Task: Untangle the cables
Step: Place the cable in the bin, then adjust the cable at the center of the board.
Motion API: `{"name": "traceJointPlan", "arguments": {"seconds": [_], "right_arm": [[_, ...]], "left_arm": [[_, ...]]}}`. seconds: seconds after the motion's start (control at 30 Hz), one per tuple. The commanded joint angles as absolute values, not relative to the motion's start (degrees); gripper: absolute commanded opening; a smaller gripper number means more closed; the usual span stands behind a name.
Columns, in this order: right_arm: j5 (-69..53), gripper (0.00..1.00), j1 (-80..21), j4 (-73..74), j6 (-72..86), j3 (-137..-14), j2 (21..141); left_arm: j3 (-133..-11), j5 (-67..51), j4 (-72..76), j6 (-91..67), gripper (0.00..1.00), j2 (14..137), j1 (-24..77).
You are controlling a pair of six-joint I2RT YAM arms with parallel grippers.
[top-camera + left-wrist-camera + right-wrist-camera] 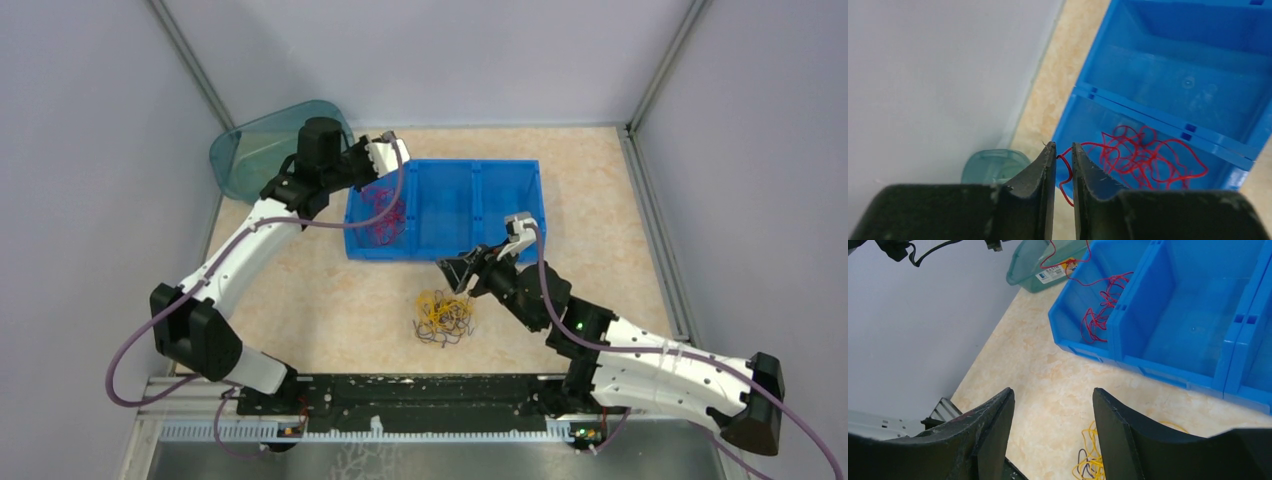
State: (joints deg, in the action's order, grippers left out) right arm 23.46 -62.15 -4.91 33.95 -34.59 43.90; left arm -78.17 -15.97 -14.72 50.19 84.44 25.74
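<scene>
A bunch of curly red cables lies in the left compartment of the blue bin. My left gripper hangs over that compartment's left wall. In the left wrist view its jaws stand a narrow slit apart, and a loop of red cable runs loosely through the gap. A tangle of yellow and dark cables lies on the table in front of the bin. My right gripper hovers high above and behind it, open and empty, with the yellow tangle under its right finger.
The bin's middle compartment holds nothing. A teal translucent container stands at the back left, beside the bin. Grey walls close in the table on the left, the back and the right.
</scene>
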Motion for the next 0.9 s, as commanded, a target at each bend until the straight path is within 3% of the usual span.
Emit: {"name": "traceJointPlan", "arguments": {"seconds": [0.0, 0.1, 0.37, 0.5, 0.63, 0.87], "right_arm": [[25.2, 0.59, -62.6, -5.7, 35.2, -34.0, 42.2], [25.5, 0.59, -62.6, -5.3, 35.6, -33.8, 41.9], [25.9, 0.59, -62.6, -4.2, 35.7, -33.8, 41.7], [26.0, 0.59, -62.6, -2.5, 36.2, -33.7, 41.5], [25.6, 0.61, -62.6, 2.2, 37.7, -33.9, 42.2], [19.0, 0.63, -62.6, 8.6, 41.9, -28.6, 42.1]], "left_arm": [[-79.2, -16.6, -21.1, 43.7, 0.25, 86.9, 25.7], [-80.5, -16.9, -24.1, 43.4, 0.37, 88.8, 25.7], [-88.7, -15.8, -27.5, 43.3, 0.81, 93.6, 25.0], [-93.8, -17.6, -30.1, 42.8, 0.84, 94.4, 23.7], [-96.1, -23.7, -39.2, 44.4, 0.95, 93.9, 23.0], [-79.9, -35.0, -48.2, 49.1, 0.99, 82.9, 24.0]]}}
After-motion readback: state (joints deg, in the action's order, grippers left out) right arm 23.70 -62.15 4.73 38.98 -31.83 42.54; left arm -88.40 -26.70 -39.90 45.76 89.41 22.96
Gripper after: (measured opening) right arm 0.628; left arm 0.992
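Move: The left hand, with the red cable still hanging from its fingers, has the bin's left compartment some 26 cm below, roughly 4 cm ahead and 3 cm to its right. The middle compartment is about 13 cm farther right at the same depth; the teal tub lies about 18 cm left and 15 cm ahead of this hand. The right hand, empty and part open, has the yellow-and-purple cable tangle about 23 cm below, 1 cm back and 2 cm left, with the middle compartment about 25 cm ahead of the hand. The left hand sinks about 7 cm over the left compartment while its fingers spread wide and let go of the red cable, then rises about 6 cm and finally draws back some 4 cm while sinking again, the fingertips tipping down by 20-odd degrees in all. The right hand hangs nearly still at first, then sinks about 5 cm towards the yellow-and-purple tangle, tipping slightly down, its part-open fingers keeping their gap and touching nothing. ##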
